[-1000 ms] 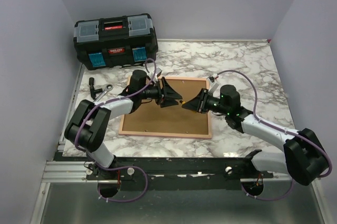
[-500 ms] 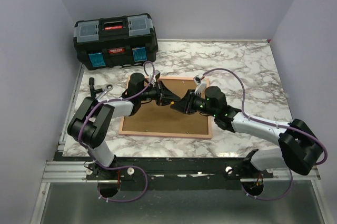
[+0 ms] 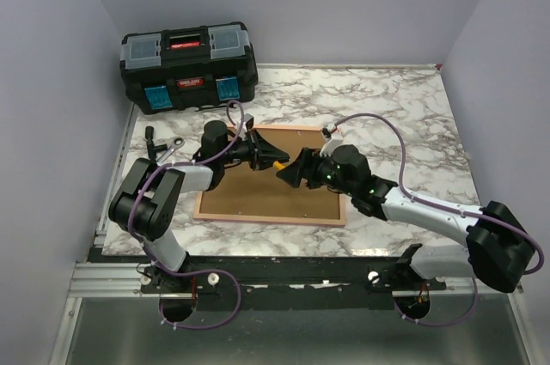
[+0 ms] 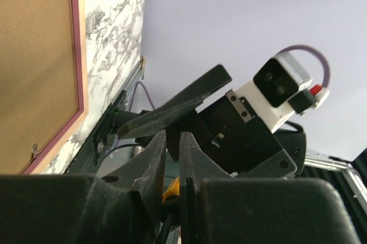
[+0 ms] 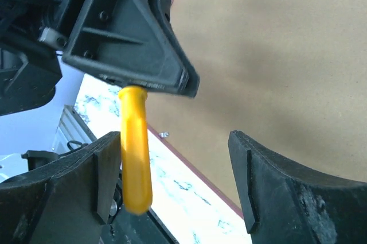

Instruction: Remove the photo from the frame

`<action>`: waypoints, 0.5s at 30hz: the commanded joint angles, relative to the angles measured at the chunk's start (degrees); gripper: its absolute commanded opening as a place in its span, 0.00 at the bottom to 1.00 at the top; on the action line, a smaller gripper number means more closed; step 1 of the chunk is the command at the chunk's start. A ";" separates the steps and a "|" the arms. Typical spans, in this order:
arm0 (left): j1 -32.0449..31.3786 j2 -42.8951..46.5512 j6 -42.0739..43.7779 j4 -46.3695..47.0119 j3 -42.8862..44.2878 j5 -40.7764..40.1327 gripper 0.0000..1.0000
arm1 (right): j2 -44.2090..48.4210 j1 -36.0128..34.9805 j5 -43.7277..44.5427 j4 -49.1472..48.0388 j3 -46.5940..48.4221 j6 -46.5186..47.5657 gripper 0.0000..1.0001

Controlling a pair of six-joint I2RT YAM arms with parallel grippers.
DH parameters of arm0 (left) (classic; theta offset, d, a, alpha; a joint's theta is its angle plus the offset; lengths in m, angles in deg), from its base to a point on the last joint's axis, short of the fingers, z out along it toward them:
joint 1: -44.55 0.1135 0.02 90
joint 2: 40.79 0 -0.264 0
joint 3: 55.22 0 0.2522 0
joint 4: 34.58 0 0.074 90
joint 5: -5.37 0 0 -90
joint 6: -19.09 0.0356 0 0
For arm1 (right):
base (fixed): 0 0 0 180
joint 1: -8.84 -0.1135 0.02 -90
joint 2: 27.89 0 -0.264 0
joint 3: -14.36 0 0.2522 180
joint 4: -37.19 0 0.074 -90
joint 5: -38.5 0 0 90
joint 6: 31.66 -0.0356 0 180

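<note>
The pink frame (image 3: 268,220) lies face down on the marble table, its brown backing board (image 3: 258,195) on top. The photo is hidden under that board. Both grippers hover tip to tip over the board's far half. My left gripper (image 3: 273,157) is shut on a small yellow-handled tool (image 3: 281,164), whose handle (image 5: 135,158) sticks out from its fingers (image 5: 143,49). My right gripper (image 3: 289,173) is open around that handle, which hangs close to one of its fingers (image 5: 103,163) without being clamped. In the left wrist view, the left gripper (image 4: 172,140) shows a narrow slit with yellow (image 4: 171,189) deep inside.
A black toolbox (image 3: 189,64) with blue latches stands at the far left corner. A wrench and other small tools (image 3: 163,146) lie left of the frame. A small metal tab (image 5: 163,135) sits on the frame's edge (image 5: 195,175). Marble table (image 3: 412,116) extends to the right.
The right gripper moved left to meet the left one, then opened and let go of the yellow handle. The left gripper closed on the tool and drew back slightly left.
</note>
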 commanded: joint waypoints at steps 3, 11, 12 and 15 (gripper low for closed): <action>2.33 -1.85 -8.90 12.86 -3.23 1.00 0.00 | 3.16 -3.47 7.12 -2.68 -1.42 -0.77 0.81; 2.60 -7.24 -19.68 28.75 -6.39 -0.23 0.00 | -2.11 -6.75 13.53 -9.20 1.20 -0.78 0.58; 2.68 -7.16 -19.63 28.79 -6.57 -0.46 0.00 | -3.03 -6.94 13.81 -9.15 2.02 -0.54 0.55; 2.83 -6.77 -19.09 28.16 -6.76 -0.51 0.00 | -5.85 -7.80 14.97 -7.85 4.61 0.14 0.53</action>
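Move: The orange tool handle, its shaft still held by the left hand, stands just inside the open right fingers, nearer the back finger: some 2 cm left of the right hand point and 1 cm back, at the same height. From the left hand point it lies about 3 cm back, 1 cm right and 2 cm below. The middle of the photo frame, back side up, is some 4 cm ahead and 7 cm left of the right hand, about 14 cm below. Rising about 2 cm with a short draw back, the right hand then comes forward again and goes some 2.5 cm left around the orange handle, sinking a little as its wide fingers close by about a third. The left hand keeps the tool pinched, carries it 1.5 cm left and then down, and rolls its wrist some 10 degrees. ##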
